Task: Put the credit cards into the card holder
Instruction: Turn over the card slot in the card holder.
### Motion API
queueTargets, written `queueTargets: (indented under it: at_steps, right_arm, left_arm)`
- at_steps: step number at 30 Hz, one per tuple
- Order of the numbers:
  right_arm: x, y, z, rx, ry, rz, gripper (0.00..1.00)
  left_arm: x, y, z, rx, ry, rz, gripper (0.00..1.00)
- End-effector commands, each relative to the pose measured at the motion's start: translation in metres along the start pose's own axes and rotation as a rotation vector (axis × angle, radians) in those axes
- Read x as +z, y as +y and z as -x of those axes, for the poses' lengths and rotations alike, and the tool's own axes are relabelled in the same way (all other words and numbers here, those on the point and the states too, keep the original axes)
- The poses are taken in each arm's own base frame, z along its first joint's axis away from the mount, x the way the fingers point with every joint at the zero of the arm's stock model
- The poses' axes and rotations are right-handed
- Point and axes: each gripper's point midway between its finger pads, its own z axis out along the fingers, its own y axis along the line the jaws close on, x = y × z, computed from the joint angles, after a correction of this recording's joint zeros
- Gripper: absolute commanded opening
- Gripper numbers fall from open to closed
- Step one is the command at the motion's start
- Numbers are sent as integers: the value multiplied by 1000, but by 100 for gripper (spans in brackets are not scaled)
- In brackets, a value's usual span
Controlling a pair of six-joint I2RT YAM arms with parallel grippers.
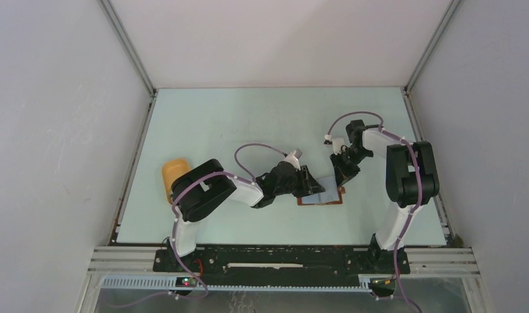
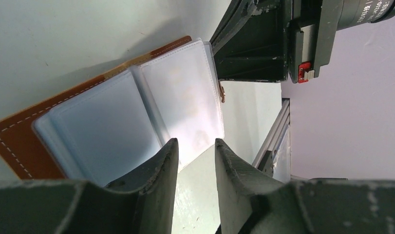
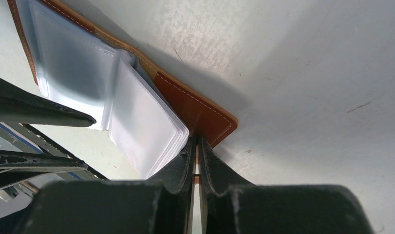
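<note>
The card holder lies open on the table, brown cover down, with clear plastic sleeves fanned upward. My right gripper is shut on the edge of the brown cover at its right side. My left gripper hovers just over the far edge of the sleeves. It is open with a narrow gap, and a sleeve's edge and bare table show between its fingers. In the top view the left gripper is at the holder's left and the right gripper at its right. No credit cards show in any view.
An orange-yellow oval tray sits at the left of the table, partly hidden behind the left arm. The right arm's body is off to the right of the holder. Enclosure walls and metal rails border the table.
</note>
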Motion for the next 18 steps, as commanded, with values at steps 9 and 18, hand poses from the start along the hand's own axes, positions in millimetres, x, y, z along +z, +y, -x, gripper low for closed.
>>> queueTargets:
  at_steps: [9, 18]
  right_arm:
    - [-52, -7, 19, -40, -190, -92, 30]
    - [-61, 40, 22, -68, -275, 156, 34]
  left_arm:
    - [-18, -37, 26, 122, -86, -56, 39]
    - [-31, -42, 29, 195, -107, -61, 40]
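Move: The card slot, already turned over onto the right half of the open card holder, has its middle about 4 cm left of the right hand, 1 cm back and roughly level with its tips. The strap is some 1 cm right of that hand and 1 cm back. From the left hand the card slot lies about 2 cm right, 1 cm ahead and 3 cm below; the left pocket is 5 cm left, 1 cm ahead. Its fingers opening, the right hand lifts off the holder, about 7 cm up, while the left rises 5 cm. ##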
